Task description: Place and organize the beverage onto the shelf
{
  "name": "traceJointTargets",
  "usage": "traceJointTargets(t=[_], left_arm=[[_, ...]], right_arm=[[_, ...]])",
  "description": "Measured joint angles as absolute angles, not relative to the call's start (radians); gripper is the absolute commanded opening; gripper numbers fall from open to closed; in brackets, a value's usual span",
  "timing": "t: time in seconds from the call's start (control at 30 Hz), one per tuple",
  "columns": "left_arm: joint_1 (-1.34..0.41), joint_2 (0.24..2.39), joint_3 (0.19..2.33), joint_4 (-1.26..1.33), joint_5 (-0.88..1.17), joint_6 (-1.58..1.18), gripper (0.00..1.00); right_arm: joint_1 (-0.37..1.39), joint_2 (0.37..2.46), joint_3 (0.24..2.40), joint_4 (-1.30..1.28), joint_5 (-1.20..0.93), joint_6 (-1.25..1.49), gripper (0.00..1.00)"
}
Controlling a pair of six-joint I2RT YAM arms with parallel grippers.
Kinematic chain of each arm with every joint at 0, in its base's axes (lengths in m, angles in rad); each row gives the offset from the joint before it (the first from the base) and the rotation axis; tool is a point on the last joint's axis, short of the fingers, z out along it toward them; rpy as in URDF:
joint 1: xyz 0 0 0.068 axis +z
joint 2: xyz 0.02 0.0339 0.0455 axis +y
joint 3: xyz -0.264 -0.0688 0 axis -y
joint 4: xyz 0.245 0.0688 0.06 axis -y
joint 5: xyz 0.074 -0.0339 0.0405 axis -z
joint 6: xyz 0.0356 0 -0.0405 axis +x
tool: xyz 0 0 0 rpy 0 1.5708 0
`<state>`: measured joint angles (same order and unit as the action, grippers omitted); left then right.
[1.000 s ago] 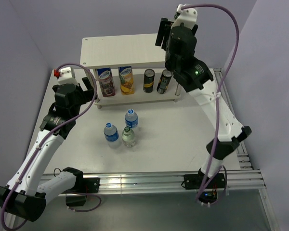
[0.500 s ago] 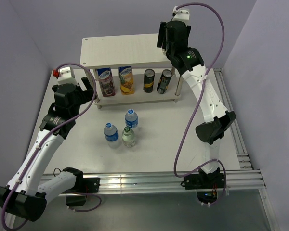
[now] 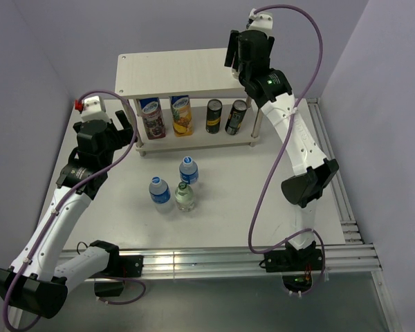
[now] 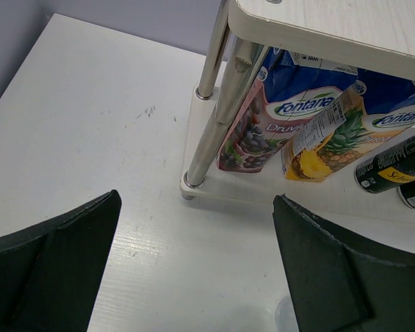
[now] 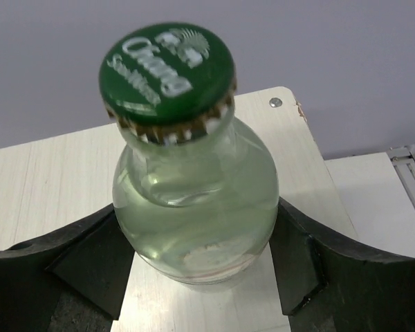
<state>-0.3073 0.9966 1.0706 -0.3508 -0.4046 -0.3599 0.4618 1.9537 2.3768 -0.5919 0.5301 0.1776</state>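
My right gripper [image 5: 200, 266] is shut on a green-tinted glass bottle [image 5: 194, 200] with a green cap, gripping its body from both sides. It holds the bottle upright over the right end of the shelf's top board [image 5: 48, 180]; in the top view the gripper [image 3: 236, 52] hides it. Two dark cans [image 3: 214, 115] [image 3: 236, 117] stand on the lower tier. On the table stand two blue-labelled plastic bottles [image 3: 188, 169] [image 3: 160, 194] and another glass bottle [image 3: 185, 198]. My left gripper [image 3: 121, 128] [image 4: 194, 235] is open and empty, near the shelf's left front post [image 4: 207, 131].
Two tall printed juice cartons [image 3: 153, 117] [image 3: 182, 115] stand on the left half of the lower tier, also seen in the left wrist view [image 4: 263, 124]. The shelf [image 3: 173, 69] backs onto the wall. A metal rail [image 3: 332, 145] runs along the table's right edge.
The right arm has stretched toward the back, carrying the bottle over the right end of the top board and lowering it. The left arm has edged slightly left.
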Motion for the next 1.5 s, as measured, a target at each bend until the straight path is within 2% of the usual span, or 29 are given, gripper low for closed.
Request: traceJointTargets(t=[0.1,0.17,0.5,0.93,1.07,1.17,1.33,1.5], left_arm=[[-0.307,0.997,1.071,-0.35,-0.405,-0.36,0.98],[-0.307,0.997,1.071,-0.351,-0.405,-0.36,0.98],[-0.302,0.997,1.071,-0.351,-0.404,-0.36,0.98],[-0.3,0.997,1.071,-0.351,-0.397,-0.36,0.98],[-0.298,0.997,1.071,-0.35,-0.397,-0.36,0.98],[-0.296,0.997,1.071,-0.35,-0.396,-0.36,0.98],[-0.292,0.997,1.071,-0.352,-0.39,-0.36,0.98],[-0.291,0.997,1.071,-0.353,-0.39,-0.36,0.98]], right_arm=[[0.462,1.949,2.342,-0.542,0.532,0.184,0.87],[0.462,1.94,2.304,-0.516,0.531,0.19,0.99],[0.465,1.878,2.173,-0.455,0.522,0.192,1.0],[0.502,1.657,1.928,-0.353,0.476,0.188,1.0],[0.524,1.544,1.759,-0.335,0.472,0.201,1.0],[0.63,1.372,1.506,-0.268,0.522,0.19,1.0],[0.998,1.091,1.134,-0.138,0.603,0.168,1.0],[1.314,0.96,0.847,-0.035,0.683,0.241,1.0]])
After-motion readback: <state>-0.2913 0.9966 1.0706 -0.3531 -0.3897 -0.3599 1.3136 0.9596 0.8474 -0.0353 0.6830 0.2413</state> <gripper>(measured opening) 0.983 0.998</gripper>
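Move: The right hand already holds a green-capped glass bottle upright over the top shelf's right end. The board under the bottle lies about 9 cm below the hand. The other glass bottle stands on the table some 27 cm back, 19 cm left and 32 cm below. A blue-capped water bottle is 9 cm beyond that bottle, 1 cm to its right. From the left hand, the shelf spot is roughly 18 cm ahead, 36 cm right and 4 cm up. Open the right gripper fully to let go of the glass bottle on the top shelf's right end, dipping about 2 cm, then ease back off it. Once clear, sweep quickly back some 30 cm, down and left towards the remaining glass bottle, turning the hand about 40 degrees counter-clockwise with the fingers kept open. ##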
